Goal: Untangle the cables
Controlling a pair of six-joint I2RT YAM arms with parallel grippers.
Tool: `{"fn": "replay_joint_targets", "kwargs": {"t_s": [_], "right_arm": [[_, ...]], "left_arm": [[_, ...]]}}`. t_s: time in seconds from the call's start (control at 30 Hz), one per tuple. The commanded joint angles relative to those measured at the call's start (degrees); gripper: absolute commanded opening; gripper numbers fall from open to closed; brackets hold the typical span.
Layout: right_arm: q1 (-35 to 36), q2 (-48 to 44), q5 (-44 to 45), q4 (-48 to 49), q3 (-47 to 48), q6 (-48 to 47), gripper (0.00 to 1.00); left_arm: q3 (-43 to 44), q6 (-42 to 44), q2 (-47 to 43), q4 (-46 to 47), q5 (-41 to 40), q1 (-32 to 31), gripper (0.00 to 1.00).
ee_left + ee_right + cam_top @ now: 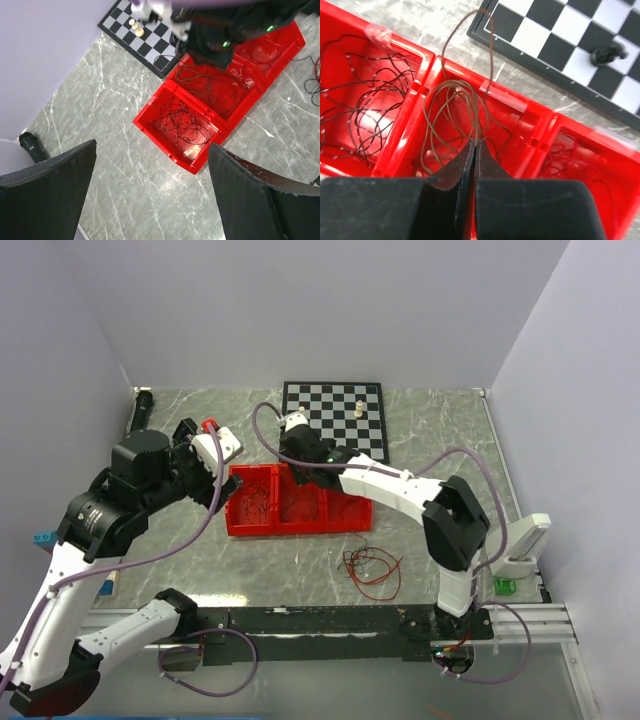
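Note:
A tangled bundle of thin red and dark cables (372, 570) lies on the table in front of the red three-compartment tray (352, 522). My right gripper (474, 142) is shut on a thin brown wire (451, 97) that coils in the middle compartment and loops up past the far wall. Dark wire (367, 107) fills the left compartment and red wire (572, 162) the right one. My left gripper (150, 195) hangs open above bare table just left of the tray (165, 150), holding nothing. In the top view, the left gripper (215, 483) sits at the tray's left end and the right gripper (300, 477) over its back wall.
A chessboard (335, 415) with a few pieces lies behind the tray. A black cylinder (143, 400) sits at the back left corner. A green item (505, 586) and a white stand (525, 540) are at the right edge. Walls enclose three sides.

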Motion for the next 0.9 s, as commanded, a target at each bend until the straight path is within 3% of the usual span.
{"fn": "replay_joint_targets", "kwargs": {"t_s": [0.0,0.07,0.23,0.27,0.57,0.77,0.87], "right_arm": [[0.49,4.1,-0.14,-4.82,5.16,3.03,0.0],[0.4,5.42,-0.59,-6.31,6.48,4.44,0.05],[0.32,1.04,-2.16,-3.61,2.63,7.25,0.46],[0.32,-0.19,-2.52,-3.16,1.92,7.96,0.5],[-0.47,-12.57,-0.94,-5.88,-4.58,9.8,0.57],[-0.83,-29.61,3.63,-11.76,-22.4,16.47,0.67],[-0.39,-40.17,0.66,-15.19,-32.78,21.65,0.75]], "left_arm": [[2.17,-1.14,-0.68,0.57,-1.5,0.25,0.97],[1.9,-1.14,-0.77,0.48,-1.85,0.25,0.97],[0.59,-0.26,-1.39,0.22,-1.41,0.34,0.97],[0.41,-0.26,-1.47,0.22,-1.24,0.34,0.97],[-0.03,1.14,-2.0,-0.31,1.39,0.52,0.97],[-4.42,3.77,-3.58,0.65,5.7,0.51,0.97],[-6.71,5.53,-4.2,0.92,7.11,0.43,0.97]]}}
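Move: Almost straight below the right hand, some 9 cm down, is the middle compartment of the red tray, where the held brown cable is going. The left compartment with its dark cable is about 12 cm to the hand's left, the right one 11 cm to its right, both level with the middle one. The loose red cable lies roughly 20 cm back and 17 cm right. From the left hand, the middle compartment is about 6 cm ahead, 16 cm right and 25 cm below. Lowering the brown cable about 3.5 cm further into the middle compartment, the right hand opens its shut fingers and lets go. It then rises some 7 cm clear and swings right and back, about 10 cm each way, over the right compartment towards the loose red cable, fingers still opening and wrist turning about 10 degrees clockwise. ##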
